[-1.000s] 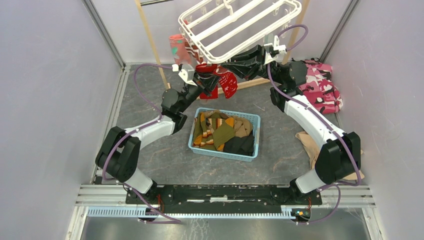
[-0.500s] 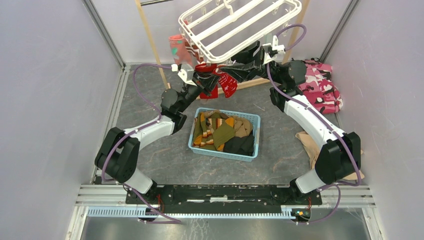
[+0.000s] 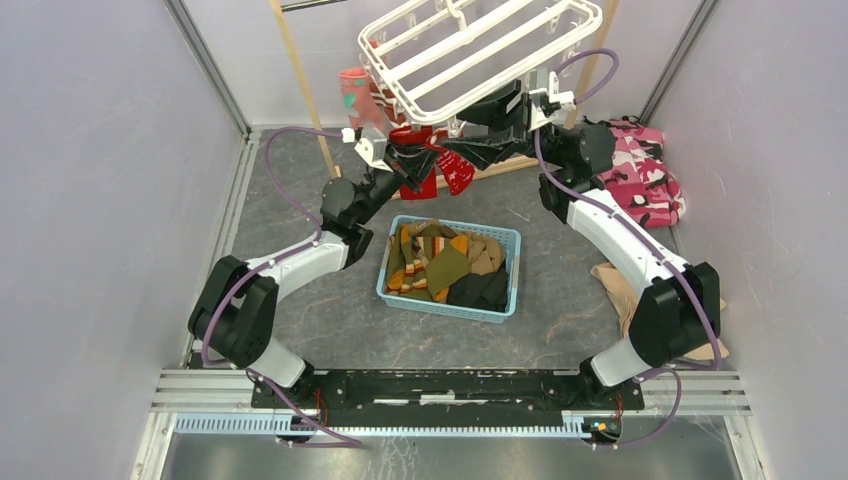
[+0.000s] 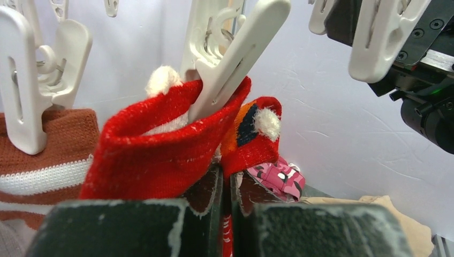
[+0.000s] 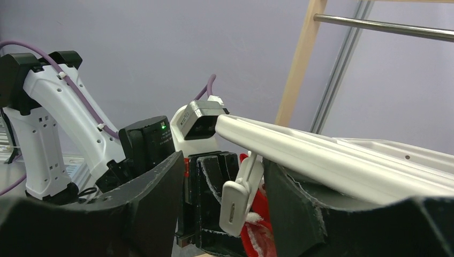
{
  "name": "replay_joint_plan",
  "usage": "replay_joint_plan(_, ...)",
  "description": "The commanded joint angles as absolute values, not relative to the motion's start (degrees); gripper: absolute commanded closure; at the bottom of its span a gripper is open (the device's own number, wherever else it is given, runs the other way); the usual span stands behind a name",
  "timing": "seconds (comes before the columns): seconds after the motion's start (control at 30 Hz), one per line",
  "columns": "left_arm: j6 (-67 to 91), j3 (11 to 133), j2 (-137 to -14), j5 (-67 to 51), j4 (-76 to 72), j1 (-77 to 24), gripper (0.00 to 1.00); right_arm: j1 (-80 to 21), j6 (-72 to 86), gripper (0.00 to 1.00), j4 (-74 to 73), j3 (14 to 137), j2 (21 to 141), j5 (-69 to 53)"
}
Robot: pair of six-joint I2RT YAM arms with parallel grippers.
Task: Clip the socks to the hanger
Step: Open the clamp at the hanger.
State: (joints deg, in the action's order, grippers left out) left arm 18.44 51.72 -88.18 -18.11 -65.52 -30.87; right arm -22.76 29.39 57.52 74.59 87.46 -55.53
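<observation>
The white hanger (image 3: 480, 50) hangs tilted above the back of the table. One of its clips (image 4: 230, 59) bites the cuff of a bright red sock (image 4: 160, 155). My left gripper (image 4: 227, 214) is shut on that red sock just below the clip. In the right wrist view another, empty clip (image 5: 241, 195) dangles from the hanger rim (image 5: 332, 155), between the spread fingers of my right gripper (image 5: 225, 176). That gripper is open and touches neither the clip nor the sock (image 5: 257, 227). From above, both grippers (image 3: 410, 152) (image 3: 472, 142) meet under the hanger's near rim.
A blue basket (image 3: 505, 305) holds several more socks. A striped rust-brown sock (image 4: 43, 155) hangs from the neighbouring clip (image 4: 32, 80). A salmon-pink sock (image 3: 355, 100) hangs at the left rim. Pink camouflage cloth (image 3: 645, 170), a tan garment (image 3: 615, 290) and the wooden stand (image 3: 300, 90) surround the spot.
My right gripper's jaws have spread apart around an empty clip next to the one on the red sock. The left gripper kept its hold and barely moved.
</observation>
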Motion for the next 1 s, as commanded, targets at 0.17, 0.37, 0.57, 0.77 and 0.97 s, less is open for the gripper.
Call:
replay_joint_plan(0.17, 18.33, 52.22, -85.81, -18.19, -66.36, -30.61, 0.98, -22.92, 33.97, 0.37, 62.93, 78.13, 89.82, -58.43)
replay_joint_plan(0.37, 18.19, 52.19, -85.7, -18.16, -66.27, -30.59, 0.98, -22.89, 35.74, 0.31, 64.75, 78.28, 90.69, -58.46)
replay_joint_plan(0.57, 18.34, 52.21, -85.6, -18.13, -66.14, -30.59, 0.98, -22.95, 36.26, 0.21, 64.6, 78.96, 91.68, -56.82)
replay_joint_plan(0.77, 17.99, 52.21, -85.43, -18.19, -65.83, -30.59, 0.98, -23.48, 36.76, 0.16, 64.81, 79.87, 92.73, -55.47)
replay_joint_plan(0.97, 17.89, 52.29, -85.43, -18.17, -65.68, -30.59, 0.98, -24.07, 39.54, 0.15, 67.47, 80.42, 94.18, -54.34)
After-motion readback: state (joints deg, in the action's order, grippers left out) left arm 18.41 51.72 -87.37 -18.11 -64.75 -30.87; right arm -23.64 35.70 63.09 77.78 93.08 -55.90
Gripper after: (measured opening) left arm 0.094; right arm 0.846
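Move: The free clamp by the hanger's near corner sits just off the right hand's fingertips, about 3 cm to its left, 1 cm ahead and 1 cm lower. The clamp carrying the clipped red sock is roughly 3 cm ahead and 9 cm left of the right hand, 1 cm lower; the held red sock's cuff is some 4 cm ahead, 7 cm left and 9 cm below. From the left hand, the free clamp lies about 4 cm back, 5 cm right and 8 cm up. Edging left by about 1.5 cm and forward by 1 cm, after first dipping about 1 cm and regaining half of it, the right hand slips lower against the hanger bar, turning some 5 degrees. Its fingers spread from a bit over half open to nearly wide, one on each side of the free clamp without squeezing. The left hand stays put and keeps pinching the second red sock's cuff. ##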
